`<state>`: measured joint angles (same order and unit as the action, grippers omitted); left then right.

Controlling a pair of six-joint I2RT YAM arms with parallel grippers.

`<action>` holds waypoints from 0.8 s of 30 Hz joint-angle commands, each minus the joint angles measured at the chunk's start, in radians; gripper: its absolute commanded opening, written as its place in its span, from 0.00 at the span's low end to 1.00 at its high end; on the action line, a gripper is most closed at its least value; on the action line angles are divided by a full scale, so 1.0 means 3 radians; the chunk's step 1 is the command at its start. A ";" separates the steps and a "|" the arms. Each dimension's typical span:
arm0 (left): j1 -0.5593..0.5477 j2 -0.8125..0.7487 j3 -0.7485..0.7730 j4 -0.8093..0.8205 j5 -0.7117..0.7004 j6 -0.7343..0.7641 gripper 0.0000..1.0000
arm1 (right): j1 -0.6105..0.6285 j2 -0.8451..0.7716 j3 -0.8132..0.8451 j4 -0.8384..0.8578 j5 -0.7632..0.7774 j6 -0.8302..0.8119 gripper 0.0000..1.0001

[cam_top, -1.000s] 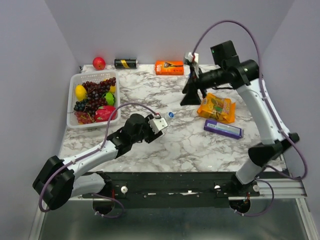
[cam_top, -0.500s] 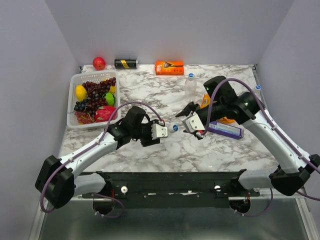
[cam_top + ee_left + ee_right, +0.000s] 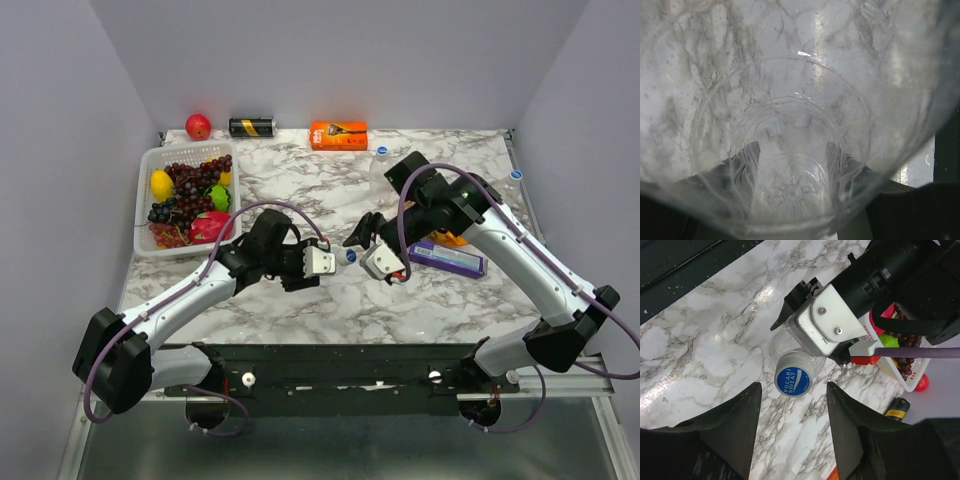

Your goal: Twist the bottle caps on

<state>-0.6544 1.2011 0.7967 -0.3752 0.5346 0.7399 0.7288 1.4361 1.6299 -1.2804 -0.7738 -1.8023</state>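
Note:
My left gripper (image 3: 325,262) is shut on a clear bottle (image 3: 790,125), which lies tilted with its neck toward the right arm. The bottle fills the left wrist view, its base (image 3: 790,192) nearest the camera. A blue cap (image 3: 793,381) (image 3: 348,256) printed POCARI SWEAT sits on this bottle's neck. My right gripper (image 3: 794,388) (image 3: 364,250) is open, and its dark fingers (image 3: 740,425) flank the cap without touching it. A second bottle (image 3: 380,170) with a blue cap stands behind the right arm. Another blue cap (image 3: 516,175) shows at the table's right edge.
A white basket (image 3: 146,170) of grapes and fruit stands at the left. Along the back edge are a red apple (image 3: 198,126), a black-and-gold can (image 3: 252,127) and an orange box (image 3: 338,134). A purple packet (image 3: 455,261) and an orange bag (image 3: 453,240) lie under the right arm.
The right arm swung down from the back of the table to the capped neck, and its jaws have narrowed. The left gripper shifted the bottle slightly toward the front and kept its grip.

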 commanded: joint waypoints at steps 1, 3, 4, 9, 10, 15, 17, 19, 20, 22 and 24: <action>0.0013 -0.0010 0.0111 0.0069 0.0110 0.0014 0.00 | 0.0056 0.0040 0.0033 -0.0027 -0.0018 -0.0149 0.60; 0.0013 -0.0015 0.0121 0.0059 0.0110 0.0019 0.00 | 0.0056 0.0060 0.0048 -0.0032 -0.0044 -0.0133 0.55; 0.0013 -0.0015 0.0116 0.0064 0.0105 0.0019 0.00 | 0.0066 0.0066 0.0054 -0.0037 -0.0054 -0.0133 0.54; 0.0013 -0.0015 0.0116 0.0069 0.0115 0.0003 0.00 | 0.0081 0.0066 0.0033 -0.0063 -0.0135 -0.0205 0.51; 0.0013 -0.0010 0.0116 0.0069 0.0115 -0.0002 0.00 | 0.0081 0.0066 0.0033 -0.0078 -0.0146 -0.0220 0.50; 0.0013 -0.0030 0.0106 0.0146 0.0069 -0.0124 0.00 | 0.0091 0.0096 0.0023 -0.0088 -0.0212 -0.0099 0.38; 0.0013 -0.0036 0.0085 0.0212 0.0028 -0.0206 0.00 | 0.0091 0.0101 0.0003 -0.0002 -0.0218 0.0131 0.28; 0.0013 -0.0056 0.0065 0.0365 -0.0125 -0.0399 0.00 | 0.0091 0.0117 -0.0013 0.0391 -0.0223 0.0998 0.20; 0.0013 -0.0117 -0.0011 0.0487 -0.0237 -0.0542 0.00 | 0.0086 0.0162 -0.0008 0.0549 -0.0167 0.1351 0.15; 0.0013 -0.0219 -0.0129 0.1018 -0.0742 -0.1041 0.00 | 0.0086 0.0224 0.0028 0.1111 0.0180 0.2572 0.00; -0.0002 -0.0419 -0.0334 0.1660 -0.1283 -0.1340 0.00 | -0.0005 0.0407 0.0175 0.1393 0.0491 0.3699 0.00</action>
<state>-0.6544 1.1763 0.7612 -0.2687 0.4381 0.6025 0.7406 1.4647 1.6325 -1.1164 -0.7475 -1.3972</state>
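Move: The bottle cap, already sitting on the mouth of the bottle that the left hand holds, is just off the right hand's open fingers, about 1 cm to the left, 1 cm below and level fore and aft. From the right hand, the standing bottle is roughly 18 cm ahead and 8 cm right, the orange bag 13 cm ahead and 20 cm right, all well below. From the left hand, the cap is some 7 cm right, 9 cm up and 1 cm ahead. The cap is taken between the right fingertips: the right hand eases about 1 cm left along its pointing line while the fingers close from both sides and pinch the cap. Late on, the wrist starts a clockwise twist of some 20 degrees as the right hand swings about 2 cm forward. The left hand keeps its grip on the bottle, edging 1.5 cm forward and turning about 10 degrees counter-clockwise. ##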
